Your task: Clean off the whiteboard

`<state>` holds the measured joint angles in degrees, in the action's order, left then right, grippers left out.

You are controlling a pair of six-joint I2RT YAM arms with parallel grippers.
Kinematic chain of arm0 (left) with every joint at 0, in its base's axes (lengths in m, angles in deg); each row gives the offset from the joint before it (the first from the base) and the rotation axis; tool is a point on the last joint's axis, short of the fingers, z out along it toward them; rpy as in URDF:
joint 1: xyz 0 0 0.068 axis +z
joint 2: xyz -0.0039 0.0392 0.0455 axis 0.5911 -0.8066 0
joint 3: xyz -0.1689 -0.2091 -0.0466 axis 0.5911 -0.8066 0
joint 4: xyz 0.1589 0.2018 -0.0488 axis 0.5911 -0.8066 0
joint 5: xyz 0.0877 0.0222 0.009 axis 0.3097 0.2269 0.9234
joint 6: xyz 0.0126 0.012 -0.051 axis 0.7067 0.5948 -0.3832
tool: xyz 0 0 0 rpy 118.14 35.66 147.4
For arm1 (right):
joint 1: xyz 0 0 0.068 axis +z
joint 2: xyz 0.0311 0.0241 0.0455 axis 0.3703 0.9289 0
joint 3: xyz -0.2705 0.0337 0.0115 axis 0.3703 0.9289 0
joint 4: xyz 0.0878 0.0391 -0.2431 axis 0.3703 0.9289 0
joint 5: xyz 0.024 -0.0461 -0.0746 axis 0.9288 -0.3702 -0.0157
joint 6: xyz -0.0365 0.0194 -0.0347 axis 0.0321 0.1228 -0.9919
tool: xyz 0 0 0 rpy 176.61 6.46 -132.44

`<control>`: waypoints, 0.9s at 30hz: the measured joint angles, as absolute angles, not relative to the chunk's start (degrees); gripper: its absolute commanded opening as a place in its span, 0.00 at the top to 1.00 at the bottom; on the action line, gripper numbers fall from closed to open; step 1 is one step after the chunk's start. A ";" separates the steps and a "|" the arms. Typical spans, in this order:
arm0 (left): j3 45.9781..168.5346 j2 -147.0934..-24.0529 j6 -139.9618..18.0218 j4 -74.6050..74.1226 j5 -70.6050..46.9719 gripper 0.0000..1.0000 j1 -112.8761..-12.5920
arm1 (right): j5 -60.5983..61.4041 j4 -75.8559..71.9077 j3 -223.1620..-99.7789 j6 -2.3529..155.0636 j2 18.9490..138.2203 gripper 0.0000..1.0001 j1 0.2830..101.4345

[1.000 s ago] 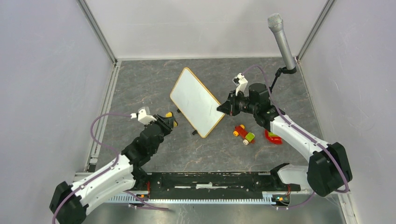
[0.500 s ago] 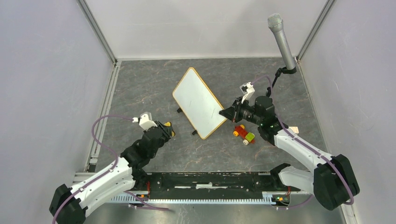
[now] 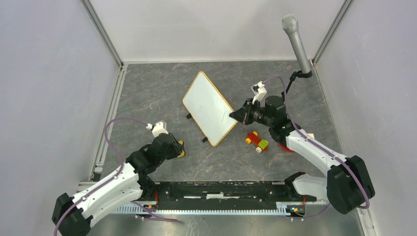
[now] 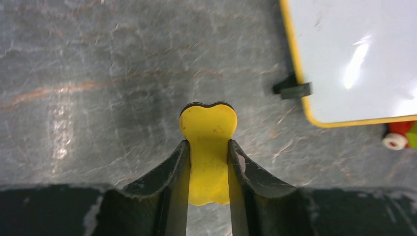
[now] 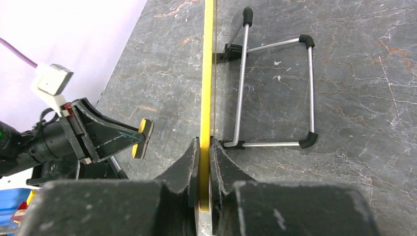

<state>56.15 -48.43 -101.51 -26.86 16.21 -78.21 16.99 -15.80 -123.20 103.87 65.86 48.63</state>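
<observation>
The whiteboard [image 3: 208,108] stands tilted on its black-tipped wire feet [image 5: 275,93] in the middle of the grey floor; its face looks white with only faint marks. My right gripper [image 3: 233,116] is shut on the board's right yellow-framed edge [image 5: 208,73], its jaws pinching the frame [image 5: 204,147]. My left gripper [image 3: 179,149] is shut on a yellow eraser [image 4: 208,123] with a dark pad. It hovers over bare floor, left of and nearer than the board's lower corner [image 4: 354,54], apart from it. The right wrist view shows the eraser [image 5: 142,137] facing the board's front.
A small red, yellow and green toy car [image 3: 257,141] lies just right of the board's near corner, with a red object [image 3: 286,145] behind my right arm. A grey microphone [image 3: 296,43] stands at the back right. Grey walls enclose the floor.
My left gripper has drawn back toward the near edge with the eraser, away from the board. The right gripper, still on the board's edge, shifted slightly and the board moved a little right.
</observation>
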 measured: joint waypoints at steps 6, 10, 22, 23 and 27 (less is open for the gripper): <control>56.12 -53.26 -101.49 -31.29 12.80 0.49 -78.21 | 18.85 -11.50 -124.71 101.66 66.45 0.57 49.20; 55.69 -52.84 -101.40 -31.38 11.71 0.30 -78.21 | 19.88 -8.88 -124.51 100.33 66.17 0.29 49.54; 56.08 -44.84 -99.58 -34.14 11.30 0.00 -78.21 | 15.26 1.31 -124.47 90.93 55.68 0.02 49.74; 56.61 -43.18 -99.17 -35.18 11.30 0.00 -78.21 | 14.39 3.12 -124.49 89.14 54.98 0.02 49.76; 63.71 -34.53 -96.11 -40.12 11.67 0.00 -78.21 | 10.56 10.75 -124.53 81.77 51.02 0.02 49.74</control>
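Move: The yellow eraser, already in the left fingers and close above the table, is taken to a spot about 2 cm back and 4 cm below that hand. From there the whiteboard's middle is some 13 cm ahead, 12 cm right and 2 cm higher. The right hand still pinches the whiteboard's raised right edge, the board's middle about 4 cm ahead, 9 cm left and 7 cm below it; the toy car lies roughly 8 cm back, 9 cm right and 16 cm down. The eraser is lowered by the left hand about 3 cm down and 2.5 cm back, the fingers tipping down slightly; they open wide, let go of it on the table, and the hand rises some 9 cm. Meanwhile the right hand eases the whiteboard back and a little down, opens and releases its edge, then draws off right and back, rolling about 20 degrees. ##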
